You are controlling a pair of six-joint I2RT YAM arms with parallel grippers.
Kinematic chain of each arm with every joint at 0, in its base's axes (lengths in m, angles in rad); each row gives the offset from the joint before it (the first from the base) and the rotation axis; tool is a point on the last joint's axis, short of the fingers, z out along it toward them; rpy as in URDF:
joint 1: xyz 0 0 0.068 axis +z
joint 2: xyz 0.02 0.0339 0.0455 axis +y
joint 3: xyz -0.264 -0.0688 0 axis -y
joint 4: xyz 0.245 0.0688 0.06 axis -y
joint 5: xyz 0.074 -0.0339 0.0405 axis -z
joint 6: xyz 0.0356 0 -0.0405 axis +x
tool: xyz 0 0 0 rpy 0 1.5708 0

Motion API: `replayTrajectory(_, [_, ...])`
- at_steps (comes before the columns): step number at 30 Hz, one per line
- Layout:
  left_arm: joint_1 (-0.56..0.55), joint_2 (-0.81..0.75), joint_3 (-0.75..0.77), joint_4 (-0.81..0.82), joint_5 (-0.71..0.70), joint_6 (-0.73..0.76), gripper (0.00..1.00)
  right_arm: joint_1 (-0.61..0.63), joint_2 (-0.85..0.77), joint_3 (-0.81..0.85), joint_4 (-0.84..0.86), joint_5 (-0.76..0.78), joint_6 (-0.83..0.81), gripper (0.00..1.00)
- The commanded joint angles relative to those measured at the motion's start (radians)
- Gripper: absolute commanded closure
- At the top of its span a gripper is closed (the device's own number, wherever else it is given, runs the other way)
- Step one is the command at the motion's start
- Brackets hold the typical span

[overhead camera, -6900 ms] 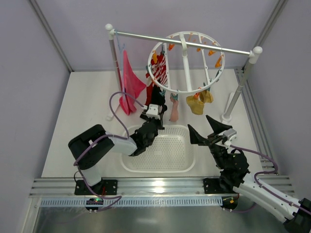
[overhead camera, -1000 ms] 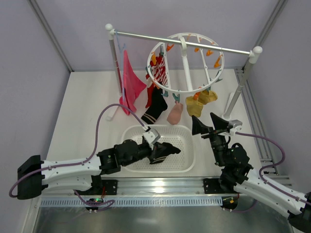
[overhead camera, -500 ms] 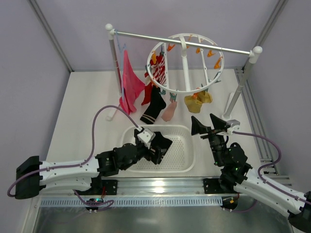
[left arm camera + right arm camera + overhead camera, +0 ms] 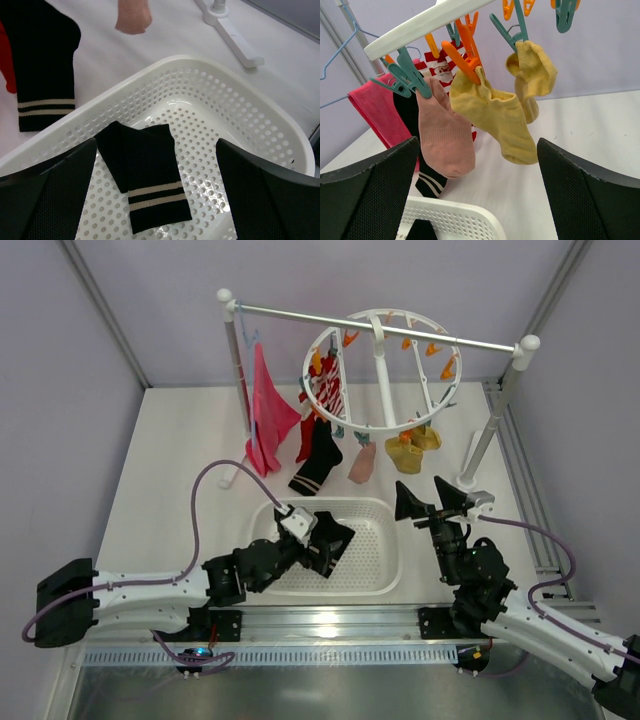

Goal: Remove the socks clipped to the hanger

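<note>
The white ring hanger (image 4: 383,370) hangs from the rail with socks clipped to it: a red-and-white striped one (image 4: 330,395), a black one (image 4: 318,455), a pale pink one (image 4: 362,462) and two mustard yellow ones (image 4: 412,448). A second black sock (image 4: 145,175) with two pale stripes lies flat in the basket. My left gripper (image 4: 157,200) hovers open just above it, touching nothing. My right gripper (image 4: 477,190) is open and empty, below and in front of the pink sock (image 4: 445,140) and the yellow sock (image 4: 495,117).
The white perforated basket (image 4: 385,540) sits between the arms' bases and the rack. The rack's metal rail (image 4: 300,316) runs between two white posts (image 4: 500,405). A magenta cloth (image 4: 268,410) hangs at its left. The right post's foot (image 4: 235,37) lies beyond the basket.
My left gripper has opened and let go of the black sock, which now lies in the basket. The hanging socks have swung slightly. The right arm has barely moved.
</note>
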Motion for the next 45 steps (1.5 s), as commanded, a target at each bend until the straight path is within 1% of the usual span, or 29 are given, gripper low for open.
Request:
replayTrajectory(1, [-0.002, 0.040, 0.030, 0.190, 0.093, 0.080, 0.00, 0.001, -0.007, -0.003, 0.069, 0.018, -0.014, 0.00])
replayTrajectory(3, [0.007, 0.087, 0.085, 0.195, 0.150, 0.095, 0.00, -0.001, -0.007, -0.005, 0.070, 0.013, -0.014, 0.00])
replayTrajectory(5, [0.075, 0.173, 0.119, 0.227, 0.225, 0.080, 0.00, 0.001, -0.011, -0.006, 0.070, 0.015, -0.014, 0.00])
replayTrajectory(6, [0.104, 0.202, 0.164, 0.232, 0.316, 0.042, 0.00, 0.001, -0.013, -0.009, 0.070, 0.015, -0.014, 0.00])
replayTrajectory(7, [0.134, 0.262, 0.185, 0.235, 0.343, 0.029, 0.00, 0.001, -0.019, -0.011, 0.072, 0.015, -0.015, 0.00])
replayTrajectory(8, [0.159, 0.287, 0.201, 0.258, 0.352, 0.024, 0.00, 0.001, -0.022, -0.012, 0.070, 0.015, -0.014, 0.00])
replayTrajectory(10, [0.167, 0.346, 0.238, 0.304, 0.323, 0.046, 0.01, 0.001, -0.030, -0.018, 0.073, 0.012, -0.014, 0.00])
replayTrajectory(14, [0.184, 0.406, 0.277, 0.374, 0.266, 0.067, 0.00, 0.001, -0.030, -0.023, 0.082, 0.007, -0.037, 0.00])
replayTrajectory(18, [0.259, 0.460, 0.289, 0.463, 0.266, 0.034, 0.00, -0.001, -0.022, -0.025, 0.092, 0.000, -0.040, 0.00])
replayTrajectory(22, [0.265, 0.520, 0.309, 0.514, 0.257, 0.049, 0.00, 0.001, -0.020, -0.026, 0.095, -0.007, -0.040, 0.00])
replayTrajectory(28, [0.267, 0.583, 0.334, 0.548, 0.236, 0.072, 0.00, -0.001, -0.017, -0.026, 0.098, -0.010, -0.040, 0.00])
replayTrajectory(29, [0.267, 0.587, 0.332, 0.557, 0.240, 0.078, 0.02, -0.001, -0.016, -0.028, 0.099, -0.011, -0.041, 0.00])
replayTrajectory(30, [0.265, 0.594, 0.326, 0.569, 0.242, 0.086, 0.08, -0.001, -0.014, -0.028, 0.099, -0.011, -0.041, 0.01])
replayTrajectory(31, [0.265, 0.603, 0.321, 0.592, 0.242, 0.084, 0.28, 0.001, -0.010, -0.028, 0.102, -0.013, -0.041, 0.00])
replayTrajectory(33, [0.265, 0.610, 0.314, 0.618, 0.231, 0.087, 0.52, -0.001, -0.001, -0.025, 0.104, -0.017, -0.043, 0.00])
replayTrajectory(34, [0.265, 0.615, 0.309, 0.633, 0.227, 0.090, 0.68, -0.001, 0.006, -0.022, 0.105, -0.019, -0.047, 0.01])
replayTrajectory(36, [0.265, 0.618, 0.311, 0.635, 0.228, 0.093, 0.79, -0.001, 0.035, -0.008, 0.101, -0.040, -0.052, 0.00])
replayTrajectory(37, [0.265, 0.620, 0.308, 0.641, 0.231, 0.097, 0.92, -0.001, 0.048, -0.002, 0.096, -0.049, -0.053, 0.01])
replayTrajectory(38, [0.265, 0.623, 0.304, 0.649, 0.231, 0.098, 1.00, -0.001, 0.081, 0.006, 0.095, -0.057, -0.061, 0.00])
replayTrajectory(42, [0.265, 0.621, 0.260, 0.745, 0.233, 0.101, 1.00, 0.001, 0.162, 0.058, 0.089, -0.080, -0.076, 0.00])
replayTrajectory(44, [0.265, 0.620, 0.232, 0.784, 0.240, 0.100, 1.00, 0.004, 0.179, 0.083, 0.051, -0.103, -0.073, 0.00])
replayTrajectory(45, [0.265, 0.623, 0.208, 0.828, 0.242, 0.095, 1.00, 0.008, 0.188, 0.106, 0.040, -0.127, -0.067, 0.00])
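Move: The clipped pink sock hangs some 12 cm ahead of the open left hand, about 8 cm to its right, its middle about 8 cm higher. The hanging black sock is about 9 cm left of the pink sock, the front yellow sock about 9 cm right of it. The dropped black sock lies in the basket, about 14 cm below the left hand, 3 cm ahead and 5 cm right. From the right hand the pink sock is about 7 cm ahead, 11 cm left and 2 cm lower. The left fingers shut on the lower end of the pink sock and pinch it, having swung right and then forward from over the basket, about 11 cm forward, 8 cm right and a little up, fingertips tipping up some 15 degrees. Only near the end does the right hand, fingers still wide open, start left and down towards the pink sock, about 3 cm. ##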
